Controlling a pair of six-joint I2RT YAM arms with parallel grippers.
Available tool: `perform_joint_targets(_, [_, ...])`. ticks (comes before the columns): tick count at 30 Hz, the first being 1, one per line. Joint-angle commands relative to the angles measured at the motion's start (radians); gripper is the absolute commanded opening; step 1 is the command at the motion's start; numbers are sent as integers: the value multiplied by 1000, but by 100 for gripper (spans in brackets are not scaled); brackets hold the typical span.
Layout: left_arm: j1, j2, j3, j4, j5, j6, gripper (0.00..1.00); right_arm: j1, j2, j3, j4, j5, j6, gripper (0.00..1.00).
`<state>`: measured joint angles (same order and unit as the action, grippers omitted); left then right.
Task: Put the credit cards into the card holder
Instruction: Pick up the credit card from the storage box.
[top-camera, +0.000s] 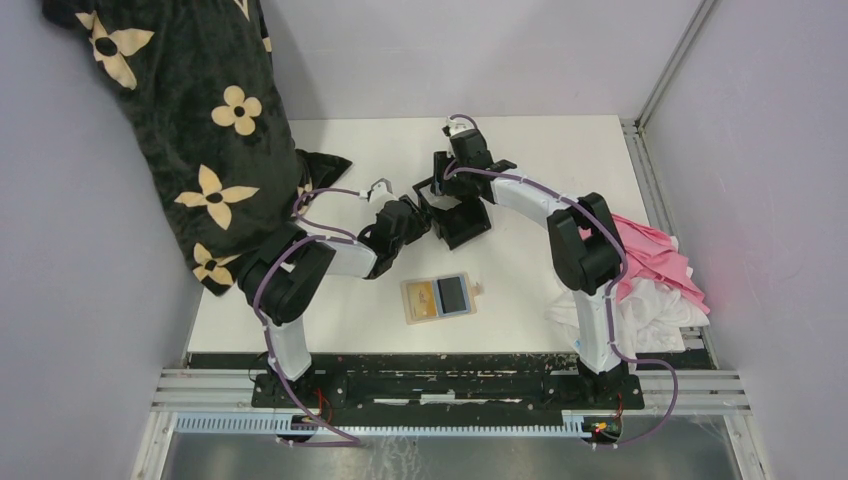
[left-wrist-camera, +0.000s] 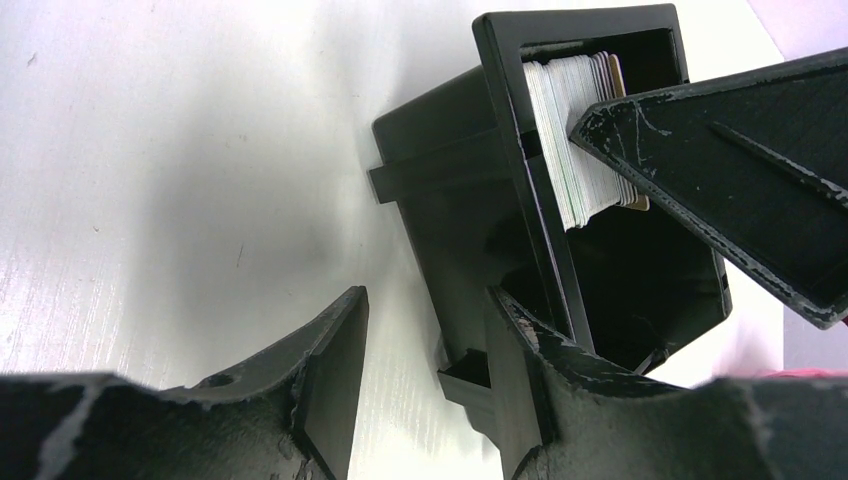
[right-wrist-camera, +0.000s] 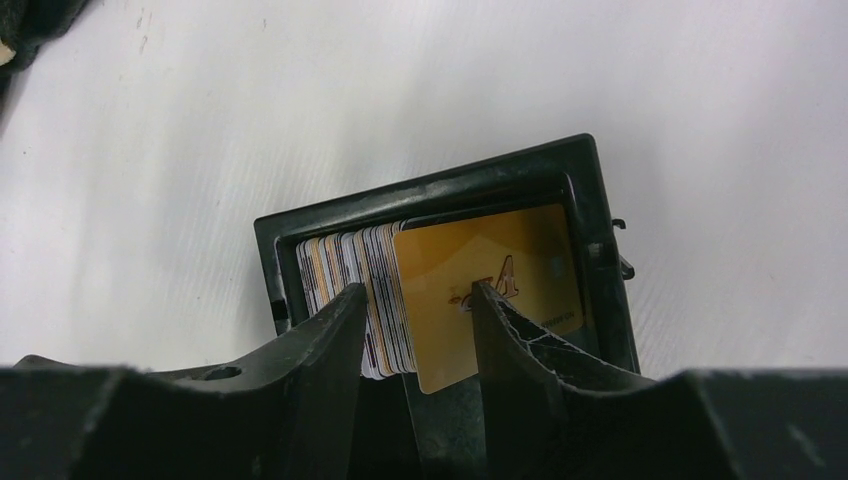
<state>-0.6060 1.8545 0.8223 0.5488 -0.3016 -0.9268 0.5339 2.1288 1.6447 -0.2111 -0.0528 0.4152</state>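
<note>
The card holder (top-camera: 438, 297), tan and lying open, sits on the near part of the table with a golden card and a dark card showing in it. A black tray (top-camera: 465, 225) (left-wrist-camera: 500, 60) (right-wrist-camera: 420, 190) holds an upright stack of credit cards (left-wrist-camera: 565, 140) (right-wrist-camera: 340, 255), with a golden card (right-wrist-camera: 490, 260) leaning at its end. My right gripper (top-camera: 447, 185) (right-wrist-camera: 418, 290) reaches into the tray, its jaws partly apart, straddling part of the stack and the golden card. My left gripper (top-camera: 425, 205) (left-wrist-camera: 425, 300) is half open at the tray's side, one finger against its wall.
A black cloth with cream flowers (top-camera: 190, 130) hangs over the left edge of the white table (top-camera: 560, 150). Pink and white cloths (top-camera: 650, 280) are heaped at the right edge beside the right arm. Walls close in the back and both sides.
</note>
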Motion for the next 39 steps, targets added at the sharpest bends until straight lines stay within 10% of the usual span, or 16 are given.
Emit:
perform_joint_targets(1, [4,4,37,39,14,-44,53,4,-66,-17,-1,-24,13,48])
perform_joint_targets(39, [2,-58,15,11,21,-12,52,36,-170,-75,-44,57,-5,17])
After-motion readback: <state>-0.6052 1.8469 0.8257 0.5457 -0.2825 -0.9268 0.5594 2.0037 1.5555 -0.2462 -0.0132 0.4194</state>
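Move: The gold credit card leans in the storage box right at the right hand's open fingertips, its middle about 1 cm ahead, 2 cm to the right and 2 cm below; its stack-side edge shows between the fingers. The white card stack sits some 2 cm left and 1 cm back, also 2 cm below. The storage box's middle is roughly 4 cm back, 2 cm right and 5 cm below. From the left hand the gold card is some 7 cm ahead, 5 cm right and 1 cm higher. The gold card's edge next to the stack is taken between the right hand's closing fingers, one finger on the stack side, while that hand draws back about 3 cm and rises some 2 cm, away from the box's far end, the wrist keeping its angle. The fingers go from half open to nearly shut around the card, still narrowing at the end. ##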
